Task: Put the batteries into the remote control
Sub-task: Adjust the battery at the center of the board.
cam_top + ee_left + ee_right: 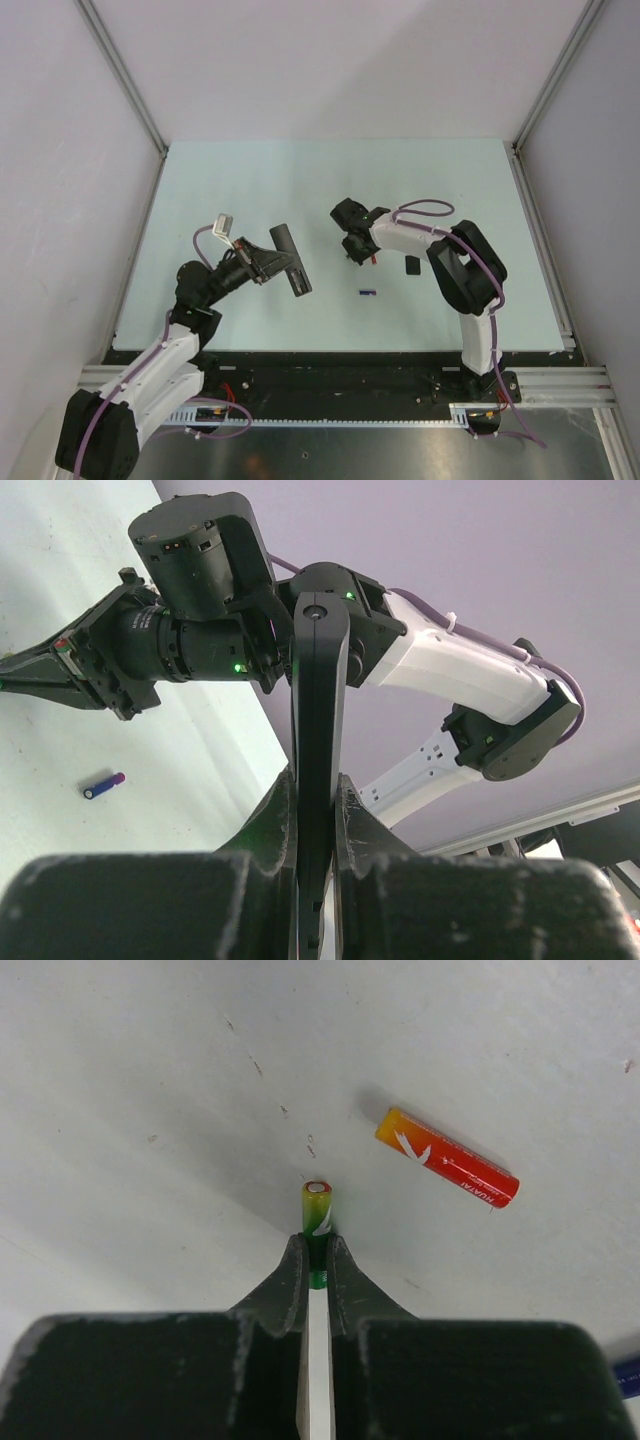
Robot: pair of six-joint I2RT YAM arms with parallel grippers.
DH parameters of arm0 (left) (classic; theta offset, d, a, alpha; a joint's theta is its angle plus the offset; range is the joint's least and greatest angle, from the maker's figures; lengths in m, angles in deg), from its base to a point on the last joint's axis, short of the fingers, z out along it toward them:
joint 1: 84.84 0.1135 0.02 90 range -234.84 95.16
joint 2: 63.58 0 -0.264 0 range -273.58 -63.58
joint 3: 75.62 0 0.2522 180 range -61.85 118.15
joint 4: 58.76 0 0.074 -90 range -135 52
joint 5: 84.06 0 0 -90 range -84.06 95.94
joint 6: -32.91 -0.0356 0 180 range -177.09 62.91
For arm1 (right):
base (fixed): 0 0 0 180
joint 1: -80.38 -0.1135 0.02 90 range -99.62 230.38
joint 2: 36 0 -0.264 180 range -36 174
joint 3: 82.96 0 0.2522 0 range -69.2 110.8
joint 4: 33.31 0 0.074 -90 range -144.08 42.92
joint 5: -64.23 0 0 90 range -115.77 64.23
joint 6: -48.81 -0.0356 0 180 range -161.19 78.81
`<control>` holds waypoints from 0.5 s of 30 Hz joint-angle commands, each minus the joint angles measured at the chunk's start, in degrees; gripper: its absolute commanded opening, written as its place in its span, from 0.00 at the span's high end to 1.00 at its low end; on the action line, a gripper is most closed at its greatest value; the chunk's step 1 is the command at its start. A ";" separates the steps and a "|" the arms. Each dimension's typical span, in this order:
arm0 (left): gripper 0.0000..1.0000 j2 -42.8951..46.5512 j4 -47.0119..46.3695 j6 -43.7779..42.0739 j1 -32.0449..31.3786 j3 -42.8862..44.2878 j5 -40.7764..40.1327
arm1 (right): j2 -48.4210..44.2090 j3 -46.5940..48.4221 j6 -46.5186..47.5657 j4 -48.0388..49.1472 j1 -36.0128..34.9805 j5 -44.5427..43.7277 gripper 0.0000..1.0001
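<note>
My left gripper [278, 263] is shut on the remote control [292, 262], a slim black bar held above the table. In the left wrist view the remote [320, 710] stands edge-on between the jaws of the left gripper [318, 790]. My right gripper [351, 250] is low over the table, to the right of the remote. In the right wrist view this gripper [316, 1250] is shut on the green battery [317, 1210], which pokes out past the tips. The red battery [446, 1157] lies on the table just beside it and also shows in the top view [374, 258].
A blue-purple battery [367, 292] lies on the table nearer the arms and also shows in the left wrist view [104, 785]. A small black piece [412, 265] lies right of the right gripper. Grey walls close in the table on three sides.
</note>
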 commanded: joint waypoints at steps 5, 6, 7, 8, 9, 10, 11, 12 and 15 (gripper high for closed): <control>1.00 0.58 -1.96 0.80 0.42 1.23 -0.94 | 2.27 0.87 0.60 -4.82 0.15 0.00 0.77; 1.00 0.67 -1.96 0.80 0.42 1.23 -0.94 | 2.18 0.87 1.12 -4.99 0.15 0.08 0.73; 1.00 0.67 -1.79 0.80 0.42 1.06 -0.94 | 2.09 0.96 1.39 -5.43 0.15 0.09 0.70; 1.00 0.85 -1.78 0.80 0.42 1.06 -0.94 | 2.00 0.96 1.65 -5.43 0.15 0.09 0.68; 1.00 0.76 -1.78 0.80 0.42 0.97 -1.11 | 1.92 0.96 2.18 -5.43 0.15 0.17 0.65; 1.00 0.94 -1.70 0.89 0.42 0.88 -1.03 | 1.83 0.96 2.36 -5.70 0.15 0.09 0.63; 1.00 1.02 -1.70 0.89 0.42 0.79 -0.94 | 1.91 0.87 2.62 -6.05 0.15 0.09 0.62; 1.00 1.11 -1.70 0.89 0.42 0.79 -0.94 | 1.74 0.87 2.79 -6.31 0.15 0.09 0.60; 1.00 1.20 -1.52 0.80 0.42 0.79 -0.85 | 1.30 0.96 3.58 -7.01 0.06 -0.09 0.59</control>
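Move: The green battery is already pinched in my right fingertips at table level, its middle within 1 cm of the grip, roughly 1 cm ahead. From my right hand, the red battery lies about 6 cm to the right and level with it, the blue battery 9 cm back and 5 cm right, and the black cover 16 cm right and 2 cm back. From my left hand, still holding the remote, the green battery is some 13 cm ahead, 11 cm right and 23 cm below. I keep my right hand essentially where it is, fingers still pointing steeply down at the table, and open them from nearly shut to roughly two fifths, taking the pinch off the green battery. There is no real travel yet, under half a centimetre. ##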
